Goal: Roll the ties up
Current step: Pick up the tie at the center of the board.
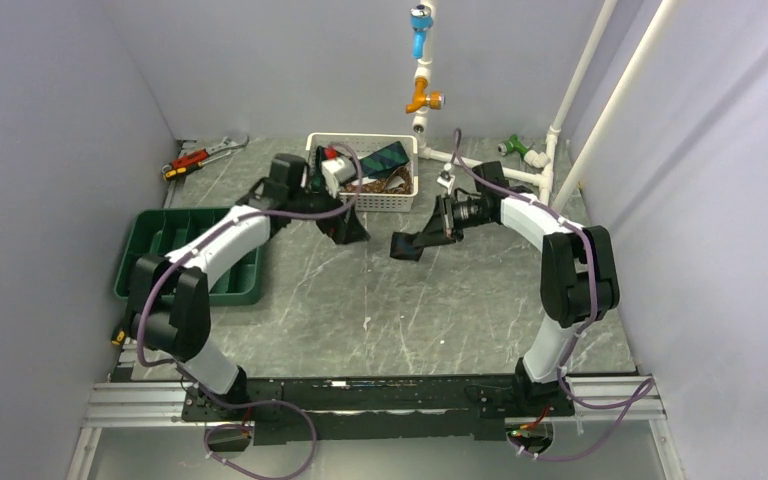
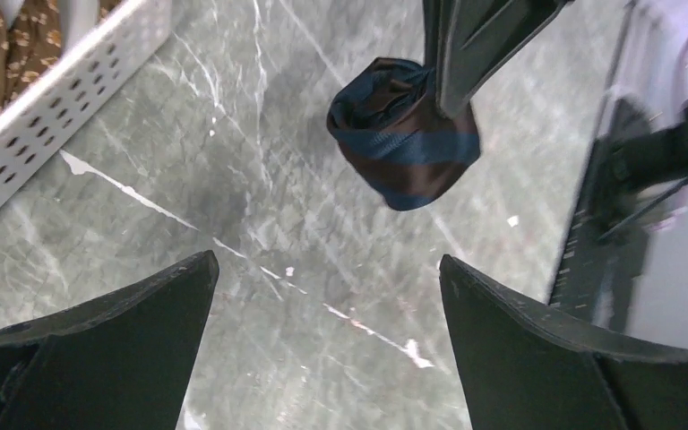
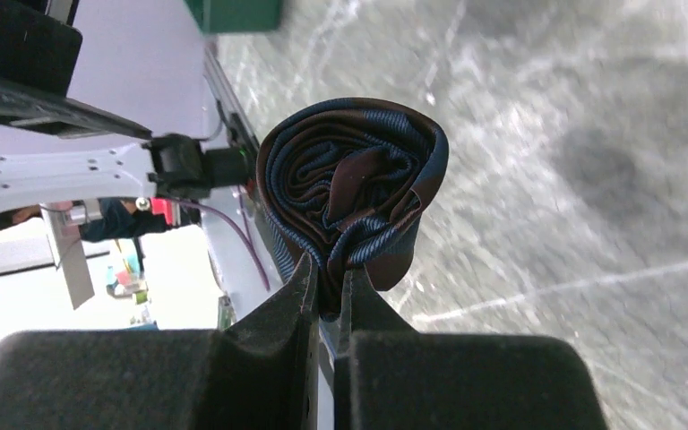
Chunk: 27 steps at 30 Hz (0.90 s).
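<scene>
A rolled tie (image 3: 351,184), navy with brown stripes, hangs above the table, pinched at its edge by my right gripper (image 3: 325,279), which is shut on it. From above the roll (image 1: 406,245) sits mid-table in front of the basket. The left wrist view shows the same roll (image 2: 405,134) held from above by the right fingers (image 2: 466,45). My left gripper (image 2: 327,269) stands wide open over bare tabletop, a short way left of the roll, nothing between its fingers. From above it (image 1: 352,228) hovers just in front of the white basket (image 1: 407,189), which holds more ties (image 1: 385,158), one green and one brown.
A green divided tray (image 1: 165,240) lies at the left. A wrench with red handles (image 1: 200,155) rests at the back left. White pipes with valves (image 1: 525,160) stand at the back right. Grey walls close in both sides.
</scene>
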Each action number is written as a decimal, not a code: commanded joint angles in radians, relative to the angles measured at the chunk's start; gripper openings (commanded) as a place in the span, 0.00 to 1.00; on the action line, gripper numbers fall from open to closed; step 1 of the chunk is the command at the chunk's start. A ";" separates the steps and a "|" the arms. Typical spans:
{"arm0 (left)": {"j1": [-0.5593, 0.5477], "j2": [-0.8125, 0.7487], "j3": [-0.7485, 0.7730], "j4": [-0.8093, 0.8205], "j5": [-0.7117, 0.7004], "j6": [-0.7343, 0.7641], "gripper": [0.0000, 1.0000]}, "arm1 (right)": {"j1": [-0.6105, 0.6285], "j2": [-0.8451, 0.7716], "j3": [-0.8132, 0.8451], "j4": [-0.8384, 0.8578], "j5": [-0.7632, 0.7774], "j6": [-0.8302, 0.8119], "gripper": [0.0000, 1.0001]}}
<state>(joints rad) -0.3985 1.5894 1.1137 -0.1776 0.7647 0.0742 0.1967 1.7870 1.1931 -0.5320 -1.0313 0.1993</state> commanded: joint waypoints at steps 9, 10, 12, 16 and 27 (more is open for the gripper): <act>0.144 0.002 0.050 0.068 0.396 -0.596 0.99 | 0.043 -0.097 0.038 0.496 -0.156 0.482 0.00; 0.144 0.009 0.038 0.113 0.402 -0.638 0.99 | 0.048 -0.101 0.036 0.515 -0.165 0.502 0.00; 0.143 0.027 0.003 0.256 0.421 -0.748 1.00 | 0.056 -0.106 0.036 0.526 -0.179 0.518 0.00; 0.129 0.069 -0.060 0.555 0.441 -0.987 0.99 | 0.064 -0.116 0.028 0.520 -0.193 0.511 0.00; 0.036 0.115 -0.076 0.799 0.456 -1.161 1.00 | 0.079 -0.138 -0.013 0.561 -0.206 0.534 0.00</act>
<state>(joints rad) -0.3428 1.6981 1.0424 0.4519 1.1847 -0.9840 0.2661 1.6993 1.1831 -0.0422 -1.2068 0.7090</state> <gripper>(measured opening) 0.994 0.067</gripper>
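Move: The rolled tie sits in the right hand's shut fingers, its middle about 3 cm to the left of that hand, 1 cm back and 2 cm lower. The left hand's open gripper waits some 13 cm left of the right hand, 2 cm ahead and 4 cm higher. From the left hand the tie is about 10 cm right, 2 cm back and 5 cm below; the white basket is some 17 cm straight ahead and the green organizer some 38 cm left, level with it, both about 13 cm lower. The rolled tie, still pinched by the right hand, is carried up about 10 cm and some 5 cm left towards the left gripper, the right fingers tilting upward. The left hand, wide open throughout, rises as well, first swinging slightly left, then reaching right and a little back towards the roll, while its wrist rolls strongly and its fingers swing up towards level. ##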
